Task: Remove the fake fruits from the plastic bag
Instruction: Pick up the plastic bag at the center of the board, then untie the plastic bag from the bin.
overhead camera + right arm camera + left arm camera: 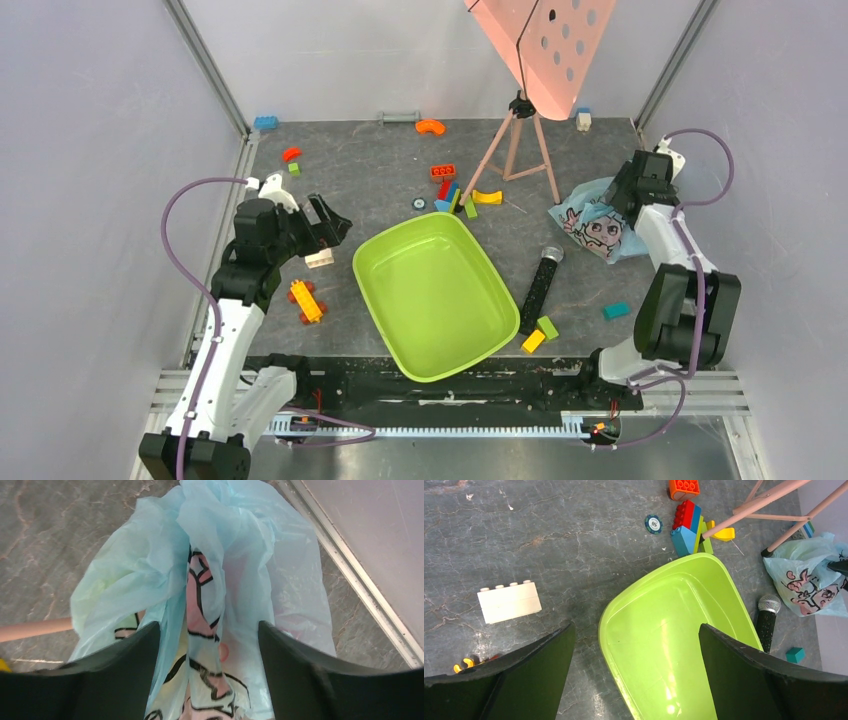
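The light-blue plastic bag [597,222] with cartoon prints lies crumpled at the right side of the table, near the wall. My right gripper [628,190] is down on its far end. In the right wrist view the gripper [209,650] is open, and a raised fold of the bag [225,555] stands loose in the gap between its fingers. The fake fruits are hidden; none shows outside the bag. My left gripper [330,222] hovers open and empty to the left of the lime-green tub [440,290], and in its own view the gripper [636,627] looks over the tub's left rim [674,595].
A black microphone [540,285] lies between tub and bag. A pink tripod [520,140] stands just behind the bag. Toy blocks are scattered about, among them a white one [509,601] and a stacked cluster [455,195]. The enclosure's metal rail [350,580] runs right beside the bag.
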### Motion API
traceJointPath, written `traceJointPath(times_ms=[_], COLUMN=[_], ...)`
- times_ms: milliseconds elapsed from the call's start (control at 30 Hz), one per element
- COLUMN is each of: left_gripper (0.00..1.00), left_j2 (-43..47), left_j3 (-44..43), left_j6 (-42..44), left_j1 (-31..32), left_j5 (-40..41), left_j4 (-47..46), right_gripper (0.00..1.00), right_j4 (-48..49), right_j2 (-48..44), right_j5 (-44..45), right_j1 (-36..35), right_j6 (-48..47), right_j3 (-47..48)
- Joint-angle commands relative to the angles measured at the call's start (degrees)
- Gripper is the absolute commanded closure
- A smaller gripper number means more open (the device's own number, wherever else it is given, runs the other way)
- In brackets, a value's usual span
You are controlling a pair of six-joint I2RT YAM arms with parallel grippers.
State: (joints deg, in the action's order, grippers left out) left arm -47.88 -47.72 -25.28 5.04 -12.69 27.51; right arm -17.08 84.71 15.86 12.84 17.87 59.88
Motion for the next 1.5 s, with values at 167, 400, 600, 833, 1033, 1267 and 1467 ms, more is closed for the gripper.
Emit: traceJointPath(times_ms=[167,400,600,833,1033,1267,1467], left_gripper=[0.00,0.00,0.00,0.02,0.02,0.02,0.00], left_j2=[0.5,0.9,1.1,1.5,3.5,5.1,4.4], left_j3=[0.1,0.3,0.3,-3.0,-3.0,-4.4,-4.6], left_j6=[2.4,2.6,3.1,5.5,3.3,3.1,2.8], left_j1=[0.2,0.2,0.3,8.8,15.7,22.0,23.6], left_j5=[-2.5,-2.5,-5.0,3.2,2.9,1.9,-3.0], left_j4=[-1.8,-1.9,-2.7,-0.5,-3.3,-4.9,-8.2], right_gripper=[0.90,1.00,1.00,1.00,1.00,1.00,1.00], right_j4=[3.8,6.4,5.1,1.0,-2.9,-1.9,-0.8], right_j2=[0.9,-7.7,-16.6,-25.3,-31.2,-36.1,-38.8], right_j5=[2.2,-2.2,-6.0,-6.1,-8.6,-23.9,-30.7], right_j1=[0.5,0.4,-0.5,-8.7,-16.6,-23.6,-32.0], right_j6=[4.0,2.8,1.1,-0.4,-0.4,-2.0,-4.0], right_j3=[1.0,-2.6,-3.1,-2.8,-2.7,-5.7,-7.6])
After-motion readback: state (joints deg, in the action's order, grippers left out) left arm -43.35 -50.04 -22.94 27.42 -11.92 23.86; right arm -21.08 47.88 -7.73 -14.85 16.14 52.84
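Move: The plastic bag lies right under the right gripper, its middle about 2 cm ahead and some 5 cm below. From that gripper the nearest tripod foot is about 8 cm ahead and 10 cm left, the microphone roughly 14 cm back and 17 cm left, and the green tray's middle some 15 cm back and 42 cm left, all about 10 cm lower. From the left gripper the bag is roughly 63 cm right, 12 cm ahead and 14 cm lower. Dip the right gripper about 1 cm into the bag's gathered top and shut the fingers to pinch it. Lift some 15 cm, then sweep left about 24 cm and back towards the tray's near side, tipping the fingers up and turning the wrist roughly 50 degrees counter-clockwise. Late on, bring the open left gripper right, with some back and up, towards the bag, turning clockwise. ##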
